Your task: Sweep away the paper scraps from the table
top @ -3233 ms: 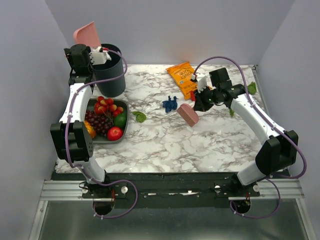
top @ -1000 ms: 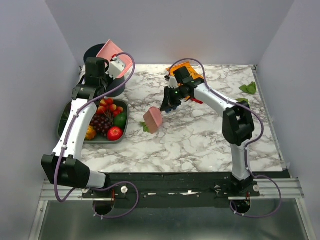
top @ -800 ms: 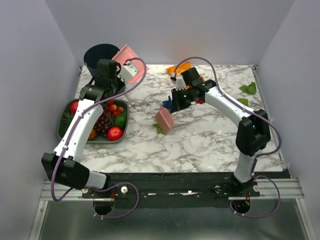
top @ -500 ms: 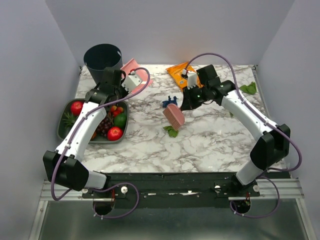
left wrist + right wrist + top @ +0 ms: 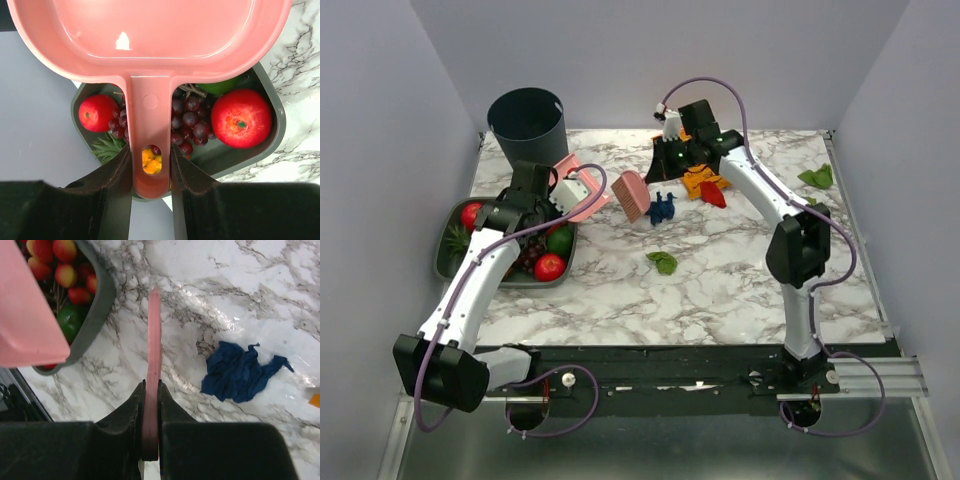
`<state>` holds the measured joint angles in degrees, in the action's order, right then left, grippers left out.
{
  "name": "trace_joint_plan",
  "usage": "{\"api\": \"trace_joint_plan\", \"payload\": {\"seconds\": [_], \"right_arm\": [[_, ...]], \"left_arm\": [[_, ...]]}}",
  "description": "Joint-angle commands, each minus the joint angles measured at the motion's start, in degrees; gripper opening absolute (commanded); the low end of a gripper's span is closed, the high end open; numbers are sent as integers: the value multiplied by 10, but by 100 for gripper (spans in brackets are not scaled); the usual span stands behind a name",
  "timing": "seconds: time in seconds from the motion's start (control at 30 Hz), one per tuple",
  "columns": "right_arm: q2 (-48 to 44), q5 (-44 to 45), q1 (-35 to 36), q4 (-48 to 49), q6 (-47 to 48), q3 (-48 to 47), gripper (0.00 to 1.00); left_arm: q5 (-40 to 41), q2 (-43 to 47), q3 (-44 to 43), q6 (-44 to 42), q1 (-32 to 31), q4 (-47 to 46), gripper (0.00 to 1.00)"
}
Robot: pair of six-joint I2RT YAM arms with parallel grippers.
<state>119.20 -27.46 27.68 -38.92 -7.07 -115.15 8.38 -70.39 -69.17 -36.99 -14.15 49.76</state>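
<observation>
My left gripper (image 5: 570,192) (image 5: 151,160) is shut on the handle of the pink dustpan (image 5: 586,197) (image 5: 150,35), held over the right edge of the fruit tray. My right gripper (image 5: 656,172) (image 5: 151,390) is shut on a pink brush (image 5: 632,195) (image 5: 154,335), which hangs just left of a blue paper scrap (image 5: 663,208) (image 5: 240,372) on the table (image 5: 720,290). The brush is between the dustpan and the blue scrap. A green scrap (image 5: 663,262) lies mid-table. A red scrap (image 5: 713,195) lies under the right forearm. More green scraps (image 5: 817,177) sit at the far right.
A dark grey fruit tray (image 5: 455,262) (image 5: 272,135) with apples and grapes sits at the left. A dark bin (image 5: 527,125) stands at the back left. An orange snack bag (image 5: 698,182) lies partly under the right arm.
The right arm has swung the brush from in front of the blue scrap to its left side. The left arm has brought the dustpan nearer and lower, beside the tray.
</observation>
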Motion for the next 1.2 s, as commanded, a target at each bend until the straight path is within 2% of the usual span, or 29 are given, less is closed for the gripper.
{"api": "trace_joint_plan", "payload": {"seconds": [0.0,0.17,0.37,0.47,0.53,0.57,0.67,0.8,0.93,1.03,1.17], "right_arm": [[59,-1,2,31,-104,-64,1],[99,35,3,24,-117,-73,1],[59,29,1,10,-102,32,1],[4,20,-2,-11,-57,112,1],[-68,32,-5,-11,1,176,1],[-93,41,-7,-11,20,233,1],[-170,75,-16,-22,85,301,1],[-257,68,-33,-31,118,370,1],[-315,64,-58,-22,125,364,0],[-323,114,-65,-6,161,339,1],[-295,194,-68,12,245,306,1]], "left_arm": [[1,21,3,10,10,27,0],[-13,24,-10,24,23,34,0],[-28,9,-26,34,23,34,0],[-44,-7,-40,45,21,32,0],[-51,-18,-45,45,17,33,0],[-54,-22,-45,44,12,32,0],[-64,-39,-47,41,4,20,0],[-77,-65,-62,31,-11,24,0],[-83,-104,-74,4,-21,51,0],[-108,-110,-66,-21,-25,70,0],[-142,-107,-24,-122,-55,116,0]]}}
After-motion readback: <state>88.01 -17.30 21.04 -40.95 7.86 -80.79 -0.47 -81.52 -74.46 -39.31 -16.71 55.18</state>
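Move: The green scrap I'm sweeping lies about 12 cm back and 2 cm right of my right hand, which holds the brush, and some 19 cm below it. The blue scrap is nearly under that hand, about 3 cm ahead and 2 cm right; the red one is about 7 cm ahead and 16 cm right, both as low. From my left hand, holding the dustpan, the green scrap is roughly 27 cm right, 3 cm back and 19 cm down. I dip the brush about 8 cm with my right hand, easing slightly forward, then sweep it back and to the right, some 13 cm each way, against the green scrap. My hand rises again through the stroke, almost to its starting height, and turns forward a little at the end. My left hand keeps the dustpan, wavers, then takes it about 4 cm right and 4 cm down, tipping it slightly downward. ##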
